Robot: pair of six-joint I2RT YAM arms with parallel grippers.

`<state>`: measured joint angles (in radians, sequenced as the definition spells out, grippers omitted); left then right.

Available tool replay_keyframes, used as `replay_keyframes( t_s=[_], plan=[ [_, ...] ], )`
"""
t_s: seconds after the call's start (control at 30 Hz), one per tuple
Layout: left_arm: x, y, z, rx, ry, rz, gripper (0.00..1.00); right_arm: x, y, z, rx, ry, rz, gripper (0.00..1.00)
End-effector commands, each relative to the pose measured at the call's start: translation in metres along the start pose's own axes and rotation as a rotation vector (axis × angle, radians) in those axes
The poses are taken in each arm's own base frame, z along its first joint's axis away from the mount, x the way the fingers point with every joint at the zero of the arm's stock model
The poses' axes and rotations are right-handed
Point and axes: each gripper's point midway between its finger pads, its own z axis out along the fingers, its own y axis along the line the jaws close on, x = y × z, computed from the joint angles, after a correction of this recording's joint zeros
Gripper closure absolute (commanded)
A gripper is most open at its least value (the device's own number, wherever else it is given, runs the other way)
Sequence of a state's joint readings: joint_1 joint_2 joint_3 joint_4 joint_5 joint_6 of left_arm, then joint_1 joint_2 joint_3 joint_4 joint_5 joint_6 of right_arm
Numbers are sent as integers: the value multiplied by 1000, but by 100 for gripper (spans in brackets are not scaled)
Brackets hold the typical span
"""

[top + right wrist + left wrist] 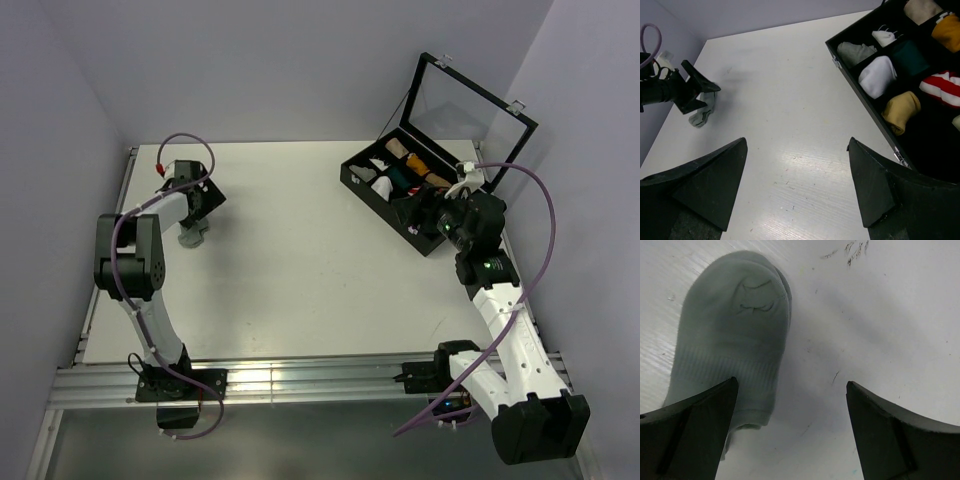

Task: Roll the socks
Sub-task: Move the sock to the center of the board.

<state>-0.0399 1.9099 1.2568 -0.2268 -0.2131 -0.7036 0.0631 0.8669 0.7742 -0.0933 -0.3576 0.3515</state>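
Note:
A short grey sock [732, 335] lies flat on the white table, its cuff end partly under one finger [695, 430] of my left gripper [791, 385]. That gripper hangs open just above the table, the sock to its left side and bare table between the tips. From above, the grey sock [192, 237] shows at the far left under the left gripper [198, 207]. My right gripper [797, 141] is open and empty over bare table beside the black case [867, 107]. A mustard-yellow roll [901, 111] and a white roll [877, 75] sit in case compartments.
The black case [372, 192] stands at the back right with its glass lid [465, 110] raised. It also holds grey [855, 52], green [910, 57], red-and-white [942, 85], orange [947, 30] and tan [920, 7] rolls. Walls close in on the left and back.

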Motion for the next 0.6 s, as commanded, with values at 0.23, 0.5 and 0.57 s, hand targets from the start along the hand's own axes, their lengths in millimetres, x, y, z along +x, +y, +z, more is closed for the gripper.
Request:
replay_keyframes(
  t_s=[0.23, 0.5, 0.57],
  plan=[
    [61, -49, -7, 144, 110, 24, 7, -6, 6, -3, -21, -14, -42, 11],
    [162, -100, -69, 279, 229, 171, 7, -2, 3, -4, -6, -1, -41, 11],
    [190, -111, -89, 317, 262, 241, 7, -1, 2, -4, -5, -3, -41, 11]
  ],
)
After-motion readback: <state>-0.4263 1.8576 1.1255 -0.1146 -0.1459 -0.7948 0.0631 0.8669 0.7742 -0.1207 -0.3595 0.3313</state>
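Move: The grey sock lies flat under the open left gripper, its middle some 4 cm to the left, about 1 cm ahead and 2 cm below the hand point, with the left finger over its cuff end. The bare center of the board is about 28 cm to the right and 11 cm back. From the right hand, the sock is roughly 57 cm to the left, 17 cm ahead and 24 cm below. Lower the left gripper about 1 cm so the left fingertip presses down on the cuff end of the sock, then drag the sock over the board towards its center, slowly at first and then fast: about 19 cm to the right, curving back some 5 cm late on. Turn the hand clockwise about 20 degrees on the way and keep the fingers wide open. ##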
